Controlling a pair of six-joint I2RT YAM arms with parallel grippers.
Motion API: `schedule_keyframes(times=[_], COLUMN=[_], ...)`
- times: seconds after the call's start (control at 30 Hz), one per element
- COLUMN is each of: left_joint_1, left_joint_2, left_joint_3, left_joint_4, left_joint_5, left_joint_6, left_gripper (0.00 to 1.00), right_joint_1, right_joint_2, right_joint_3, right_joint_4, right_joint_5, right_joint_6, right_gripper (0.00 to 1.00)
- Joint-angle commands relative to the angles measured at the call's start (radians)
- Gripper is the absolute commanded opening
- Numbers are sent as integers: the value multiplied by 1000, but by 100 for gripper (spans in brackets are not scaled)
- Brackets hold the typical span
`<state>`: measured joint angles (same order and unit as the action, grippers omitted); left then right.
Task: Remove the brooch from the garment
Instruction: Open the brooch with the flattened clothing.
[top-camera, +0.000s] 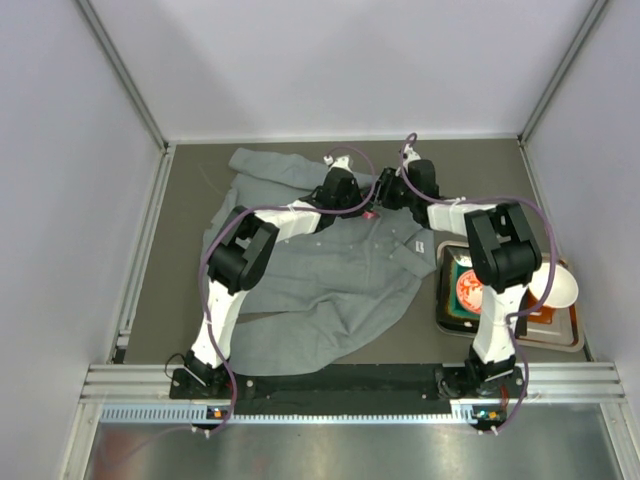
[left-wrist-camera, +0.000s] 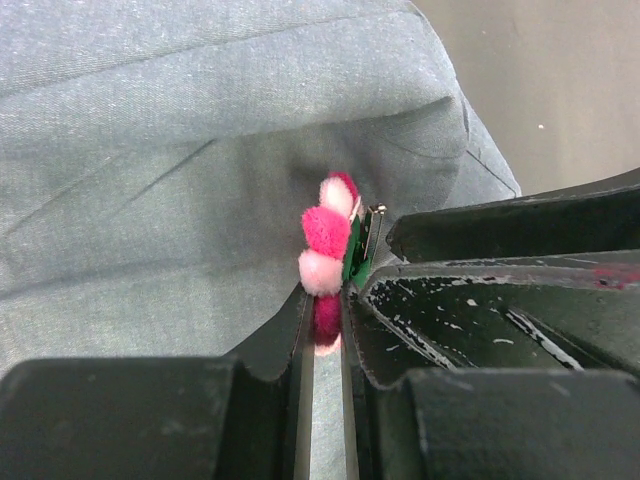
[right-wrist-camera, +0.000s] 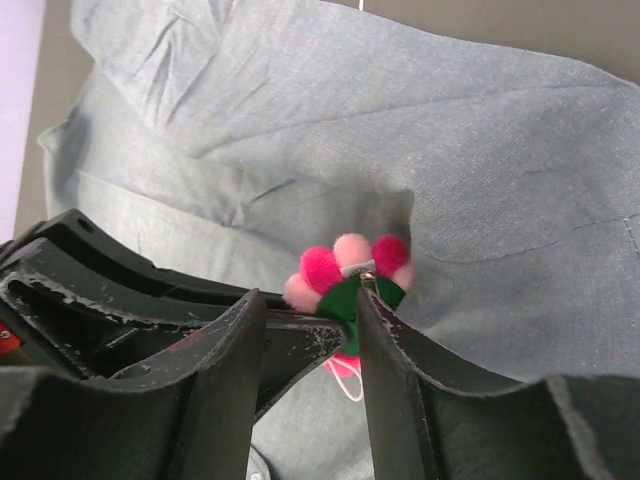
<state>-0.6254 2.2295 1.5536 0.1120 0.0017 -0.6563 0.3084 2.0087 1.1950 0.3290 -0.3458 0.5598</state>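
Observation:
The grey garment (top-camera: 320, 285) lies rumpled across the middle of the table. The brooch (top-camera: 370, 212), with pink and magenta pom-pom petals on a green backing, sits near its upper right. My left gripper (left-wrist-camera: 323, 300) is shut on the lower petals of the brooch (left-wrist-camera: 325, 250), which stands edge-on over the garment (left-wrist-camera: 150, 150). My right gripper (right-wrist-camera: 310, 295) is open; its right finger touches the green back and metal clasp of the brooch (right-wrist-camera: 345, 268), and the left gripper's fingers cross behind its left finger. I cannot tell whether the pin is still in the garment (right-wrist-camera: 480, 150).
A metal tray (top-camera: 441, 300) at the right holds a white bowl (top-camera: 556, 286) and a red round item (top-camera: 468, 290). Both grippers (top-camera: 376, 205) meet tip to tip over the shirt. White walls close in the table on three sides.

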Motion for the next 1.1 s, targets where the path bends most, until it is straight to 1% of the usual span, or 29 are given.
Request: schedule_keyframes(times=[0.0,0.2,0.37,0.47,0.63,0.67,0.7,0.77,0.8,0.93,1.0,1.07], left_joint_1=[-25,-23,3,26,46,47,52,55,56,62,64,65], left_joint_2=[-39,-31,-36,-24,-4,2,4,2,2,2,5,5], left_joint_3=[3,10,-33,-40,-41,-41,-43,-53,-58,-78,-85,-92], left_joint_4=[54,43,64,72,86,87,87,100,104,132,137,147], left_joint_5=[50,70,92,133,196,202,205,207,210,218,221,222], left_joint_6=[-6,7,-6,-23,-42,-48,-51,-58,-62,-81,-85,-86], left_gripper=[0,0,0,0,0,0,0,0,0,0,0,0], right_joint_1=[-3,-3,-14,-25,-34,-38,-41,-55,-57,-61,-65,-66], right_joint_2=[-59,-67,-73,-73,-80,-73,-68,-53,-50,-37,-39,-36], right_joint_3=[-23,-38,-43,-48,-63,-63,-66,-71,-71,-60,-57,-48], right_joint_4=[82,45,28,28,48,48,65,99,108,99,90,73], right_joint_5=[-76,-39,-30,-35,-32,-33,-36,-68,-73,-61,-52,-42], right_joint_6=[38,6,11,17,32,34,46,61,74,68,60,48], right_gripper=[43,42,44,44,42,40,35,30,25,18,13,10])
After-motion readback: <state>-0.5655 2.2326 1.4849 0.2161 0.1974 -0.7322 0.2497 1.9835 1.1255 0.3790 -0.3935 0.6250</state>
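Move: The left hand already holds the brooch by its pom-pom rim, the brooch's middle only about 1 cm to the right of its hand point, level with it fore and aft and in height. From the right hand, whose parted fingers are at its clasp side, the brooch lies some 2 cm to the left, straight across, and 2 cm below. The sleeve fold lies about 6 cm farther out than the brooch and 2 cm below it; the white label is some 8 cm right of the right hand, 11 cm back and 5 cm below. The right hand backs off the clasp side of the brooch, first easing back and down about 1 cm while drifting right, then going on rightward for about 2.5 cm in all as its nearly half-open fingers close most of the way, ending beside the clasp with nothing plainly between them. Meanwhile the left hand keeps its pinch on the pom-pom rim almost in place and rolls some 10 degrees, its left side dipping, to turn the brooch. ##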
